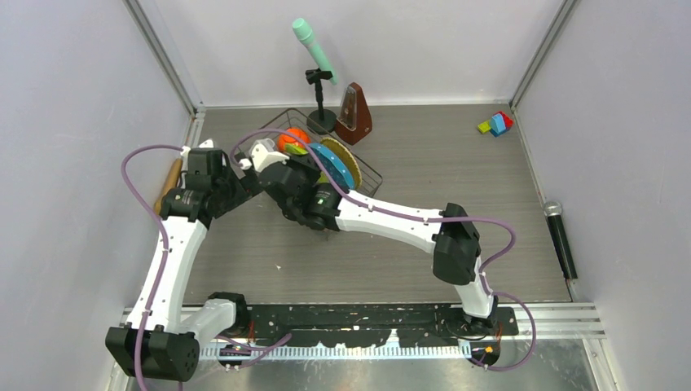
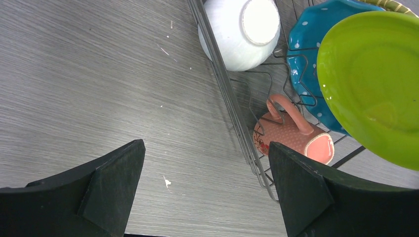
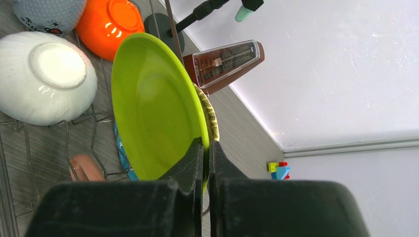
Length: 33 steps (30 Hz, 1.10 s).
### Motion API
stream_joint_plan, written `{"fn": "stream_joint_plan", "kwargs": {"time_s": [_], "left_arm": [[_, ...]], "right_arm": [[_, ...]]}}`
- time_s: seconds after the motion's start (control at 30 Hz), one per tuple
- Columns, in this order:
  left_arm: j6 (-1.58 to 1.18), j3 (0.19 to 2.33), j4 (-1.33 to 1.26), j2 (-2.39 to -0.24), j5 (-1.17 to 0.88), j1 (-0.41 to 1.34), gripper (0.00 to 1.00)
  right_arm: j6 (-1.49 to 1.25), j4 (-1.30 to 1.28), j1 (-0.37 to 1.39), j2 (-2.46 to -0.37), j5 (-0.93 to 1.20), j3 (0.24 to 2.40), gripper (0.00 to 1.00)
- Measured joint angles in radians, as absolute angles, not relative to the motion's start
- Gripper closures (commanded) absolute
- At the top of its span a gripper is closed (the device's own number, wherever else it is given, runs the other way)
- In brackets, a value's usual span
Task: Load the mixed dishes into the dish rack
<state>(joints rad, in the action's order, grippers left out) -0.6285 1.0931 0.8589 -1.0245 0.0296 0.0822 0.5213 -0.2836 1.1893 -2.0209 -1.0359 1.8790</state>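
My right gripper (image 3: 205, 148) is shut on the rim of the lime-green plate (image 3: 153, 108), holding it on edge over the dish rack (image 2: 232, 98). Behind it stand the yellow woven plate (image 3: 211, 116) and the blue dotted plate (image 2: 301, 54). In the rack are the upside-down white bowl (image 2: 242, 32), the orange bowl (image 3: 111, 22), the grey mug (image 3: 49, 15), and the pink mug (image 2: 291, 133) lying on its side. My left gripper (image 2: 207, 168) is open over bare table just beside the rack's near wire edge, holding nothing.
A brown metronome (image 1: 354, 114) and a black microphone stand (image 1: 319, 85) stand right behind the rack. Toy blocks (image 1: 495, 124) lie at the back right, a black microphone (image 1: 561, 240) along the right wall, and a wooden stick (image 1: 169, 183) along the left wall.
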Motion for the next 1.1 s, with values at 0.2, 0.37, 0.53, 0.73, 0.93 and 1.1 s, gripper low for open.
{"fn": "stream_joint_plan", "kwargs": {"time_s": [0.2, 0.37, 0.53, 0.73, 0.93, 1.1], "left_arm": [[-0.624, 1.093, 0.859, -1.024, 0.028, 0.078, 0.0], [-0.618, 1.087, 0.857, -1.024, 0.021, 0.078, 0.0], [-0.609, 1.065, 0.859, -1.026, 0.01, 0.073, 0.0], [-0.6, 1.057, 0.865, -1.027, -0.001, 0.072, 0.0], [-0.599, 1.057, 0.863, -1.028, -0.012, 0.072, 0.0], [-0.599, 1.057, 0.86, -1.028, -0.023, 0.072, 0.0]], "right_arm": [[0.565, -0.204, 1.186, -2.029, -1.06, 1.831, 1.0], [0.587, -0.171, 1.175, -2.049, -1.065, 1.787, 1.0], [0.588, -0.101, 1.168, -2.051, -1.067, 1.718, 1.0], [0.598, -0.016, 1.168, -2.053, -1.084, 1.675, 1.0], [0.601, 0.0, 1.168, -2.056, -1.095, 1.676, 1.0], [0.607, -0.026, 1.168, -2.056, -1.096, 1.696, 1.0]]}}
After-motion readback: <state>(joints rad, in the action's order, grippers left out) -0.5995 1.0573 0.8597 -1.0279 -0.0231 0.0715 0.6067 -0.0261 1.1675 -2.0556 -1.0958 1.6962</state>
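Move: The green plate, already pinched in the right hand, is bound for the rack slot just short of the blue plate, about 2 cm ahead, 3 cm left and 10 cm below the hand. The blue plate stands roughly 4 cm ahead and 1 cm right. The white bowl is some 10 cm left and 1 cm back, the orange bowl 8 cm left and 9 cm ahead, and the pink mug 7 cm back and 1 cm left. From the left hand, that slot lies around 16 cm right, 4 cm ahead and 6 cm below. The green plate, on edge and still pinched by its rim in the right hand's shut fingers, is lowered about 5 cm and eased a little forward, down into the rack beside the blue plate. The right hand then all but stops and keeps its grip, rising barely half a centimetre at the end. Empty and wide open, the left hand sinks about 1.5 cm off to the side. ##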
